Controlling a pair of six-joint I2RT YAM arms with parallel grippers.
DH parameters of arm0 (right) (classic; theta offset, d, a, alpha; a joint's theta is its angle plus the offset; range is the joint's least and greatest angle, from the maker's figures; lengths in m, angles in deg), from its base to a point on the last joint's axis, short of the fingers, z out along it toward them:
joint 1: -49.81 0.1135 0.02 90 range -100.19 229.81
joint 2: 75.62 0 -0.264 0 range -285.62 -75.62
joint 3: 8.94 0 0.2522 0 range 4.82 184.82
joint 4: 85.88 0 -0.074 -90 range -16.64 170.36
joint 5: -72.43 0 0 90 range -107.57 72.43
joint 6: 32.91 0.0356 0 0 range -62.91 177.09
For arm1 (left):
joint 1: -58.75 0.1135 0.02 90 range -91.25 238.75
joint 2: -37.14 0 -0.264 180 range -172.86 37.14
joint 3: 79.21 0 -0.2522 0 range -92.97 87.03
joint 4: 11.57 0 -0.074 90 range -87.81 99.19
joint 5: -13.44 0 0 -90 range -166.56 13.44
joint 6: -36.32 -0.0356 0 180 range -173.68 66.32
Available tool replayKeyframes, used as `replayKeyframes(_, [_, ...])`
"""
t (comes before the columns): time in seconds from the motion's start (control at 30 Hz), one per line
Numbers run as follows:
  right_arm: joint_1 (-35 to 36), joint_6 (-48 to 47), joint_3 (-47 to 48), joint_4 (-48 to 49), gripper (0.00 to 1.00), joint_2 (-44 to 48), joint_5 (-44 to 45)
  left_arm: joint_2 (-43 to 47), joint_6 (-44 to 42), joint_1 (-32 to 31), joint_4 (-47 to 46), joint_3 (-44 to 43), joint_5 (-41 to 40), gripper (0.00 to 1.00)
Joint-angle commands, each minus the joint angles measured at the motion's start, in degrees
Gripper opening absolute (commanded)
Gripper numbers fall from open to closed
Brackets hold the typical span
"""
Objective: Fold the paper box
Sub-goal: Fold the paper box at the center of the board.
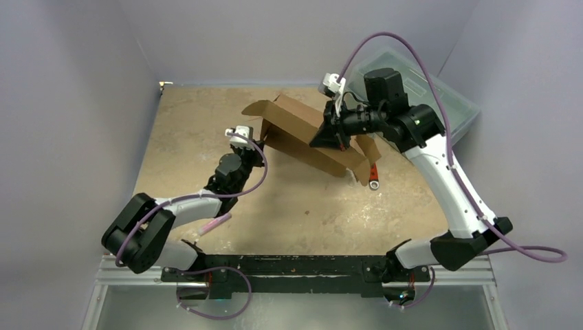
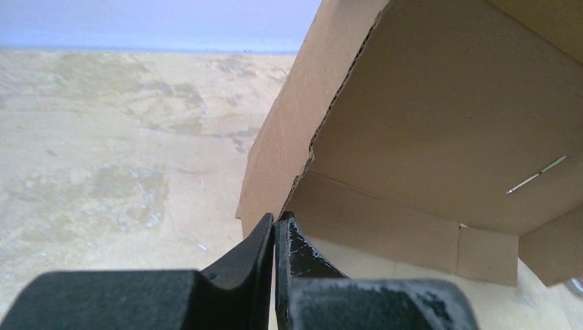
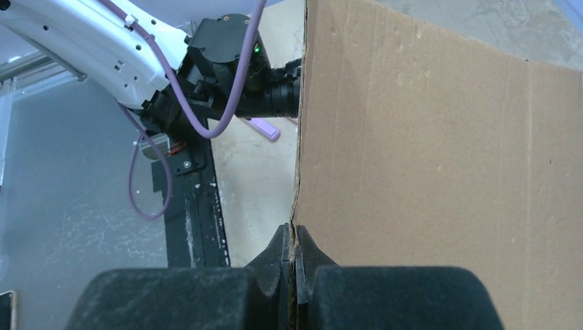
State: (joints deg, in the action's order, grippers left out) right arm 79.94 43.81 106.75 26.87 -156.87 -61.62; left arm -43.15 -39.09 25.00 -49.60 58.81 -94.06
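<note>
The paper box is a brown corrugated cardboard sheet, partly folded, held tilted above the table's middle. My right gripper comes in from the back right and is shut on its upper edge; in the right wrist view the jaws pinch the cardboard edge, and the panel fills the right side. My left gripper is at the box's lower left corner. In the left wrist view its jaws are shut, with a corner of the side wall caught at the tips. The box's inner floor rises to the right.
A translucent grey-green plastic toolbox stands at the back right. A red-handled wrench lies on the table just below the box's right end. A lilac pen-like stick lies beside the left arm. A metal rail runs along the near edge.
</note>
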Motion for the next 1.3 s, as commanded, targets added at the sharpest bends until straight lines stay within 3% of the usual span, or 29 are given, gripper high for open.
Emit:
replayKeyframes(0.0, [0.0, 0.6, -1.3, -0.3, 0.00, 3.9, -1.7, 3.6, 6.4, -1.0, 12.4, -1.6, 5.6, 0.00])
replayKeyframes(0.27, [-0.6, 5.2, -0.2, -0.4, 0.00, 6.2, -0.3, 10.1, 10.9, -1.9, 30.2, -8.3, 9.5, 0.00])
replayKeyframes(0.53, [-0.8, 6.0, 2.8, -1.1, 0.00, 5.0, 0.6, 12.0, 14.9, -2.1, 38.9, -11.5, 12.6, 0.00])
replayKeyframes(1.27, [-0.4, -0.2, -7.0, 0.0, 0.00, -0.4, -3.8, 9.6, 8.1, -2.0, 36.6, -4.9, 8.6, 0.00])
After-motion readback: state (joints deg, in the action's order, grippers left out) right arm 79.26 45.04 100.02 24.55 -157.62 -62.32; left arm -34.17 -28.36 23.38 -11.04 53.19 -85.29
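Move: Both grippers already pinch the paper box, the left on the edge at its left end, the right on its upper near edge. The board's center is about 2 cm ahead of the left hand, 10 cm to its right and 17 cm below; a pink marker sits 20 cm back and 11 cm left. From the right hand, the center is some 14 cm ahead, 3 cm left and 37 cm down, the wrench 11 cm ahead and 20 cm right. Keep both pinches and bring the box down towards the board. Draw the left gripper back about 6 cm while lowering it 5 cm in uneven steps, tipping its fingers some 25 degrees downward. Ease the right gripper back and to its right a couple of centimetres with a slight rise, then return forward and lower it about 6 cm. ##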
